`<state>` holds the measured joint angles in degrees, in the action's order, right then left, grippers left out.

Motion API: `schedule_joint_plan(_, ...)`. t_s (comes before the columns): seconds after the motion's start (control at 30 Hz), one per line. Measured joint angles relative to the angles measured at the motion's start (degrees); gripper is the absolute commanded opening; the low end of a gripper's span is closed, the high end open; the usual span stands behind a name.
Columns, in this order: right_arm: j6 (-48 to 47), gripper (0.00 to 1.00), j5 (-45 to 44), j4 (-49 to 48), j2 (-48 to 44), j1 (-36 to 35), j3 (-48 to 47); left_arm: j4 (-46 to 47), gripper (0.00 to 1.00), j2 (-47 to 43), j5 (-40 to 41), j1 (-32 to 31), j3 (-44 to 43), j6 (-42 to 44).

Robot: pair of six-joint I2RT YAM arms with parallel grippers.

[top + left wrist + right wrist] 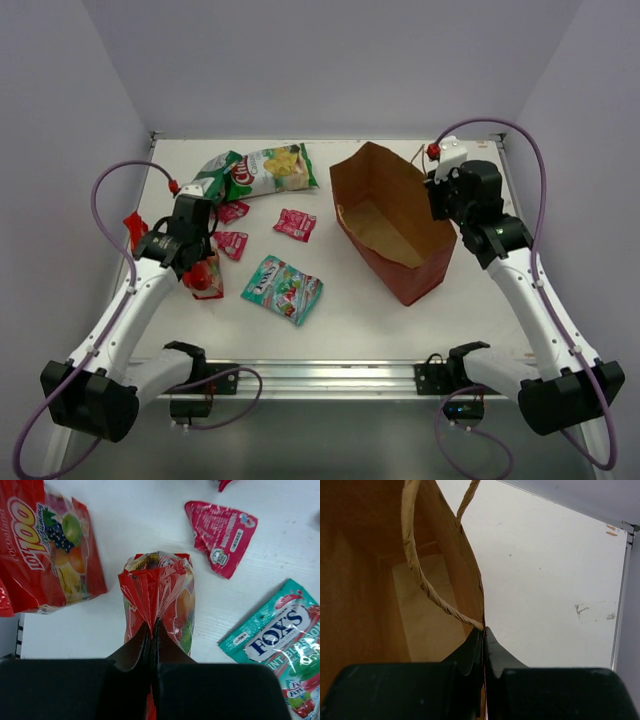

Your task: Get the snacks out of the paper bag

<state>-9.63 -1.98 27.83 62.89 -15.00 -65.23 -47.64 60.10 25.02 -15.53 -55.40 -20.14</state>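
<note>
The red-brown paper bag (392, 225) stands open at the right; its tan inside (367, 585) shows no packets. My right gripper (438, 203) is shut on the bag's right rim (483, 628), beside a twisted handle (427, 587). My left gripper (203, 267) is shut on the top of a red fruit-print packet (159, 592) standing on the table. A second red packet (47, 545) lies to its left. The teal packet (283, 288), the green-white chip bag (262, 170) and three red-pink sachets (295, 224) (232, 243) (233, 211) lie on the table.
White table (330, 320) with grey walls at the back and sides and a metal rail along the near edge (320, 375). In the left wrist view one sachet (220, 535) and the teal packet (280, 640) lie to the right of the held packet.
</note>
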Motion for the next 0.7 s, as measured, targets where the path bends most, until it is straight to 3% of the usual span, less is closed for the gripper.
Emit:
schedule_joint_plan(0.17, 4.7, 0.0, -0.5, 0.2, 0.2, 3.0, -1.0, -0.3, 0.2, 4.1, -2.3, 3.4, 1.0, -0.9)
schedule_joint_plan(0.43, 15.5, 0.0, 0.0, 0.3, 4.0, 10.3, -9.2, -1.7, 0.31, 5.9, -1.8, 7.5, -0.1, -1.4)
schedule_joint_plan(0.53, 18.9, 0.0, 0.5, -0.7, 8.1, 11.0, -13.2, -2.4, 0.52, 6.6, -1.8, 8.0, -0.4, -1.2)
schedule_joint_plan(0.57, 19.9, 0.0, 0.9, -1.0, 9.6, 11.0, -14.3, -2.6, 0.71, 6.8, -1.9, 8.0, -0.5, -1.3)
schedule_joint_plan(0.67, 22.4, 0.0, 1.6, -1.2, 14.1, 11.3, -17.7, -3.8, 1.0, 6.8, -2.3, 8.0, -1.2, -0.8)
schedule_joint_plan(0.7, 23.1, 0.0, 1.7, -1.3, 15.5, 11.5, -18.6, -4.3, 1.0, 6.8, -2.4, 8.0, -2.0, -0.8)
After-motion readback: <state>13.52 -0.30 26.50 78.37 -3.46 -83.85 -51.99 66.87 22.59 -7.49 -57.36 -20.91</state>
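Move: I already hold the red snack bag in my left hand; its free spot of table is some 14 cm below that hand, 3 cm back and 1 cm left. From the same hand the other red bag stands about 12 cm left and 6 cm ahead, the nearest pink packet 7 cm right and 5 cm ahead. In my right hand I still grip the empty paper bag's rim; the bag's middle lies about 8 cm left, 1 cm back and 14 cm below. With my closed right hand I keep the rim and handle pinched and swing the paper bag first right and up, then mainly forward: about 8 cm forward, 5 cm up and 4 cm right in all, turning roughly 20 degrees clockwise while the hand's left side rises. Meanwhile I lower my left hand about 3 cm, drift it 3 cm left, and open its fingers wide late on, letting go of the red snack bag. ##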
